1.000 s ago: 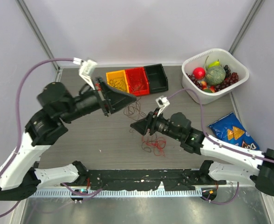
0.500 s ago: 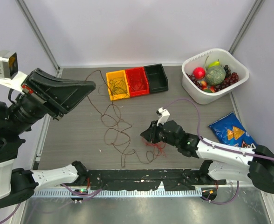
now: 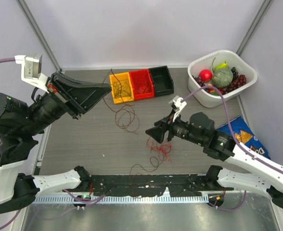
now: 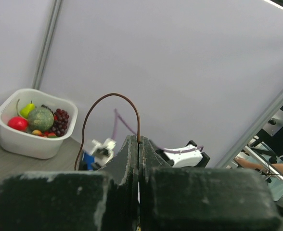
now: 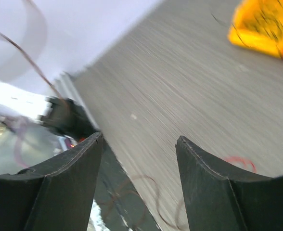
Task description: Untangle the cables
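My left gripper is raised over the table's left side, shut on a thin brown cable. In the left wrist view the brown cable arches up out of the closed jaws. From there it hangs to loose loops on the table, and more brown loops lie near the front rail. A red cable lies bunched on the table. My right gripper hovers just above and left of it, open and empty. In the right wrist view the gripper frames a brown loop, with the red cable to the right.
Yellow, red and black bins sit in a row at the back, with wires in the yellow and red ones. A white basket of fruit stands at back right. A blue chips bag lies under the right arm.
The left gripper swung up and left with the brown cable, drawing it out of the tangle, then came partway back. The right gripper pressed down by the red cable, then lifted and opened.
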`<control>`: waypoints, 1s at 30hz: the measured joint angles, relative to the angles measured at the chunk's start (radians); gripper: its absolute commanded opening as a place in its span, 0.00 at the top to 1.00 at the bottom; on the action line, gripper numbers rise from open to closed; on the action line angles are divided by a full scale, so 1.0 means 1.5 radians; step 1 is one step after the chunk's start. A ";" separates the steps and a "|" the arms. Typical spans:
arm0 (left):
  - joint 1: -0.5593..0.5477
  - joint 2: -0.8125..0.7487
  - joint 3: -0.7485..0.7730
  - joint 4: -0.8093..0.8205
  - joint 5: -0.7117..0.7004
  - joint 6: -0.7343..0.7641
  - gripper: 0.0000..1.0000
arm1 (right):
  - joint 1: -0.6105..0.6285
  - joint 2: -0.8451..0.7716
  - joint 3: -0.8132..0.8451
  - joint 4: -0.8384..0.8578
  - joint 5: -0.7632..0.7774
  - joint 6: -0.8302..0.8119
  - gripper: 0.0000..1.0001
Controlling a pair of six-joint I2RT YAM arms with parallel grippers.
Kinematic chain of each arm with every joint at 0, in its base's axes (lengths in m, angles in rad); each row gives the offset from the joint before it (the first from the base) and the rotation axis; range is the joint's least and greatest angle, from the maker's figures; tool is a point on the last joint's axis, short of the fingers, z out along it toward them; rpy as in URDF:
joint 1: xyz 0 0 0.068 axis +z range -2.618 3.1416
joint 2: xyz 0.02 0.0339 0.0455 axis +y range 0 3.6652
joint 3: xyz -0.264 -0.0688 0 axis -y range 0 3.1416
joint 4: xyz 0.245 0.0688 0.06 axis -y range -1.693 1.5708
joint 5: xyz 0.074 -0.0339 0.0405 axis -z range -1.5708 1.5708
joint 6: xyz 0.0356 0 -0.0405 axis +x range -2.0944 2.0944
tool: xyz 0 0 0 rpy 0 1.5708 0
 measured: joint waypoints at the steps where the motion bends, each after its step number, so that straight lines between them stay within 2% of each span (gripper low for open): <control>1: 0.000 0.000 -0.003 0.000 -0.001 0.000 1.00 | 0.000 -0.006 0.021 0.011 -0.030 -0.003 0.32; 9: 0.000 -0.011 -0.064 0.003 -0.017 0.000 1.00 | 0.001 0.050 0.123 0.148 -0.145 0.014 0.32; 20: 0.000 -0.040 -0.232 0.009 -0.056 -0.006 1.00 | 0.001 0.078 0.129 0.122 -0.144 -0.010 0.34; 23: 0.000 -0.036 -0.260 0.010 -0.066 -0.008 1.00 | 0.001 0.075 0.129 0.095 -0.097 -0.025 0.34; 27: 0.000 -0.039 -0.287 0.013 -0.075 -0.015 1.00 | 0.005 0.065 0.141 -0.005 0.095 -0.050 0.33; 30: 0.000 -0.045 -0.313 0.017 -0.082 -0.021 1.00 | 0.000 0.062 0.157 -0.052 0.157 -0.088 0.32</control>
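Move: The red tangle lies on the table about 15 cm to the right of the left hand and 6 cm ahead, some 60 cm below; that hand already pinches the brown cable, which hangs in loops beneath it. From the empty, open right hand the same tangle is nearly straight below, about 26 cm down, 2 cm right and 1 cm back. Beyond it stand the yellow bin, 30 cm ahead and 17 cm left of the right hand, and the red bin, 31 cm ahead and 6 cm left. The brown cable, still pinched in the shut left fingers, is lowered about 16 cm towards the red tangle, also going some 6 cm forward and a little right as the fingers tip down. The right hand, open and empty throughout, rises about 12 cm above the tangle, pauses, then swings forward and right while sinking about 5 cm, its wrist turning clockwise. ##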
